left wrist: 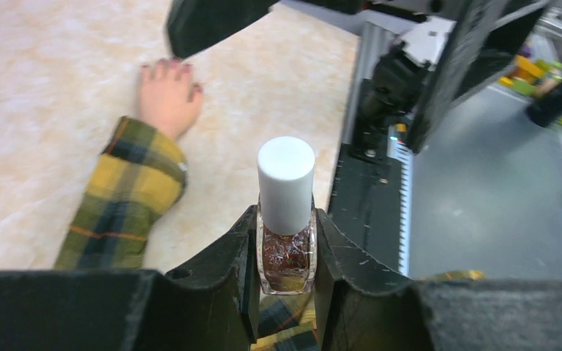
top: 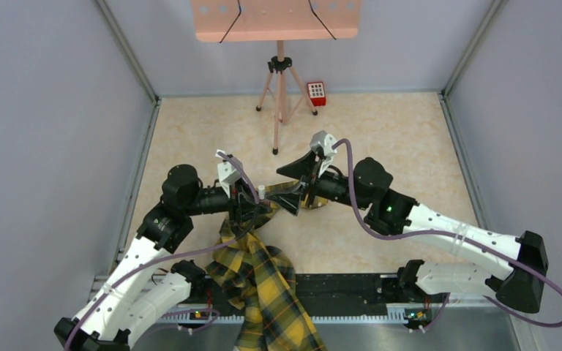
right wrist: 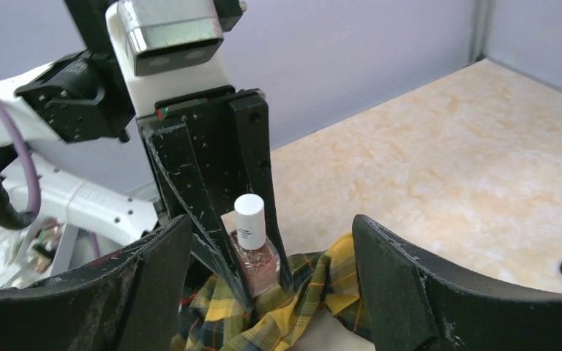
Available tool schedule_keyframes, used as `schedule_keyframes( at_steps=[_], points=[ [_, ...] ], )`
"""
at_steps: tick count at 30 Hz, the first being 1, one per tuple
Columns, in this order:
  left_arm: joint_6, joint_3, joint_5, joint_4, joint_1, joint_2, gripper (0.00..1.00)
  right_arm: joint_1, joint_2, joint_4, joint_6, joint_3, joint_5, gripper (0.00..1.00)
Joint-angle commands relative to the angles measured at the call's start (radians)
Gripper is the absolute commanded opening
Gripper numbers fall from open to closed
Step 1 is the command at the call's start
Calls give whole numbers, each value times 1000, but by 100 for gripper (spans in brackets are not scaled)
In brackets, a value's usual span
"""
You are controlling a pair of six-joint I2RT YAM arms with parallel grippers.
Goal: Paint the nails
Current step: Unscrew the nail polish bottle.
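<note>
A nail polish bottle (left wrist: 286, 245) with a white cap (left wrist: 286, 181) stands upright in my left gripper (left wrist: 285, 241), which is shut on its glass body. The same bottle (right wrist: 253, 252) shows in the right wrist view between the left fingers (right wrist: 190, 175). My right gripper (right wrist: 271, 228) is open, one finger on either side of the bottle and apart from it. The mannequin hand (left wrist: 167, 99) lies flat on the table, its dark red nails (left wrist: 170, 66) pointing right. Its plaid sleeve (left wrist: 128, 194) runs toward the near edge. From above, both grippers meet over the sleeve (top: 263, 274); the hand is hidden there.
A pink board (top: 276, 18) on a tripod (top: 281, 95) stands at the back, with a small red keypad box (top: 316, 93) beside its feet. A black rail (top: 351, 289) runs along the near edge. Grey walls close in the table on three sides.
</note>
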Motion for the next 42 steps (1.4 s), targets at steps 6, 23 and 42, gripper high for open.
schedule_keyframes(
  at_steps=[6, 23, 42],
  points=[
    [50, 33, -380, -48, 0, -3, 0, -7, 28, 66, 67, 24, 164, 76],
    [51, 37, -432, -63, 0, 13, 0, 19, 186, 42, 151, 146, 212, 52],
    [53, 40, -448, -70, 1, 13, 0, 32, 286, 21, 171, 216, 208, 41]
  ],
)
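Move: Just beyond the right fingertips, the nail polish bottle's white cap stands about 5 cm to the left of the right hand and 1 cm back, at about its height. The left fingers already hold the bottle, so the cap is roughly 3 cm above that hand. Some 30 cm below the right hand lie the plaid cuff, about 14 cm ahead and 8 cm right, and the fake hand, about 16 cm ahead and 24 cm right. Bringing its open fingers back around the cap, the right hand goes forward and left about 5 cm each and some 4 cm down, tipping downward slightly as the fingers close to about half their gap. The left hand keeps its grip on the bottle and swings about 6.5 cm forward, a little down and left, turning some 25 degrees counter-clockwise, mostly early on. ##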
